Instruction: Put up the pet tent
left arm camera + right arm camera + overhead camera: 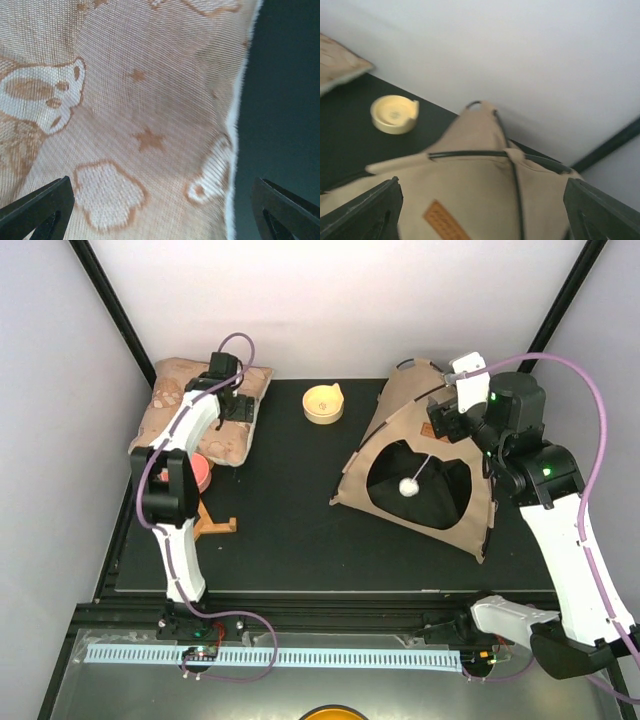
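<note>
The pet tent [385,432] stands upright on the right of the black mat, tan canvas with a dark arched opening. A white ball [409,486] hangs on a string in that opening. My right gripper [445,420] hovers open just above the tent's peak. In the right wrist view its jaws [481,200] straddle the tent [475,185], where thin black poles [512,155] cross and a brown label [442,222] shows; nothing is gripped. My left gripper [232,400] is open over the patterned pillow [205,425], fingers wide above the fabric [162,200].
A yellow bowl [323,403] sits at the back of the mat [280,510], also in the right wrist view as the bowl [394,114]. A pink dish [200,472] and a wooden stand [215,523] lie beside the left arm. White walls close in behind.
</note>
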Controlling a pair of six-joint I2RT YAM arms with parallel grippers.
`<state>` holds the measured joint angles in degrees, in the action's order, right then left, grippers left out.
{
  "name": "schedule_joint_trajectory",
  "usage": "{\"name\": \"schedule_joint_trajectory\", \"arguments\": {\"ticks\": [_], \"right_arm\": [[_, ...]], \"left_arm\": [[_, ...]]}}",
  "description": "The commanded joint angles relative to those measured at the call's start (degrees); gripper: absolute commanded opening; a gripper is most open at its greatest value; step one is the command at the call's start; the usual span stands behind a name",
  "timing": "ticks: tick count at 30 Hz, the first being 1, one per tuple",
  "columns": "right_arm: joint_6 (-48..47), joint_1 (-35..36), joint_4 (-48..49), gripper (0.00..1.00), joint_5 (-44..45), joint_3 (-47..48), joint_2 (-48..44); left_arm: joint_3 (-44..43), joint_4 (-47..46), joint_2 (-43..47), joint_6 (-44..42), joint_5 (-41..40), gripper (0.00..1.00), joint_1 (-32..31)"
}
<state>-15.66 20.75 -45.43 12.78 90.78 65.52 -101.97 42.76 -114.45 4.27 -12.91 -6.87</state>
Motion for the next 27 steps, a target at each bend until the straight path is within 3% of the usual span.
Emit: {"name": "schedule_joint_trajectory", "arguments": {"ticks": [1,7,9,11,15,16,19,22,27], "right_arm": [[6.5,-0.2,3.1,0.9,-13.0,-0.3,-1.7],[9.9,-0.2,5.1,0.86,-17.9,-0.3,-3.2],[11.8,-0.2,4.7,0.83,-19.3,0.0,-2.9],[14.3,-0.2,4.4,0.79,-21.5,0.3,-1.9],[20.3,-0.1,8.5,0.68,-28.5,-3.0,-1.5],[22.0,-0.1,10.2,0.65,-30.4,-4.4,-1.7],[26.3,0.2,15.7,0.62,-35.7,-8.0,-2.4],[29.7,0.9,21.7,0.62,-39.0,-11.0,-3.3],[32.4,3.6,24.6,0.62,-41.7,-14.8,-3.2]], "left_arm": [[-10.6,8.4,-9.2,-4.1,-0.4,0.99,2.2],[-14.5,11.5,-17.2,-4.6,5.6,0.99,2.3],[-15.1,11.7,-18.6,-4.4,8.5,0.93,2.4],[-17.1,12.6,-19.7,-4.4,10.3,0.71,2.7],[-22.2,13.4,-17.4,-4.0,8.1,0.06,2.7],[-22.6,12.6,-15.2,-4.1,7.5,0.02,2.7],[-22.4,9.2,-7.7,-4.1,7.1,0.01,2.5],[-21.2,5.5,0.6,-4.4,14.6,0.02,1.9],[-14.5,5.1,14.3,1.9,23.2,0.02,-0.8]]}}
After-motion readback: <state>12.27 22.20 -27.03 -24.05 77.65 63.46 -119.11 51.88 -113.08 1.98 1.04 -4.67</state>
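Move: The cushion lies beneath the left hand, which is over its right-hand part; the cushion's middle is about 10 cm to the left, 3 cm ahead and 11 cm below. The red bowl sits some 17 cm back and 14 cm left, the yellow bowl 24 cm right and 4 cm ahead, both about 12 cm down. From the right hand the cushion is roughly 75 cm left, 22 cm ahead and 38 cm below; the tent stands 5 cm ahead, 3 cm left, its middle 25 cm below. Down about 9 cm onto the cushion with open fingers tipping steeper, the left hand pinches its cover near the right edge, then pulls up fast nearly 20 cm, easing slightly back and right while the wrist tips back up. The empty right hand swings about 12 cm left across the tent, rolling and turning counter-clockwise, its fingers partly narrowing. ##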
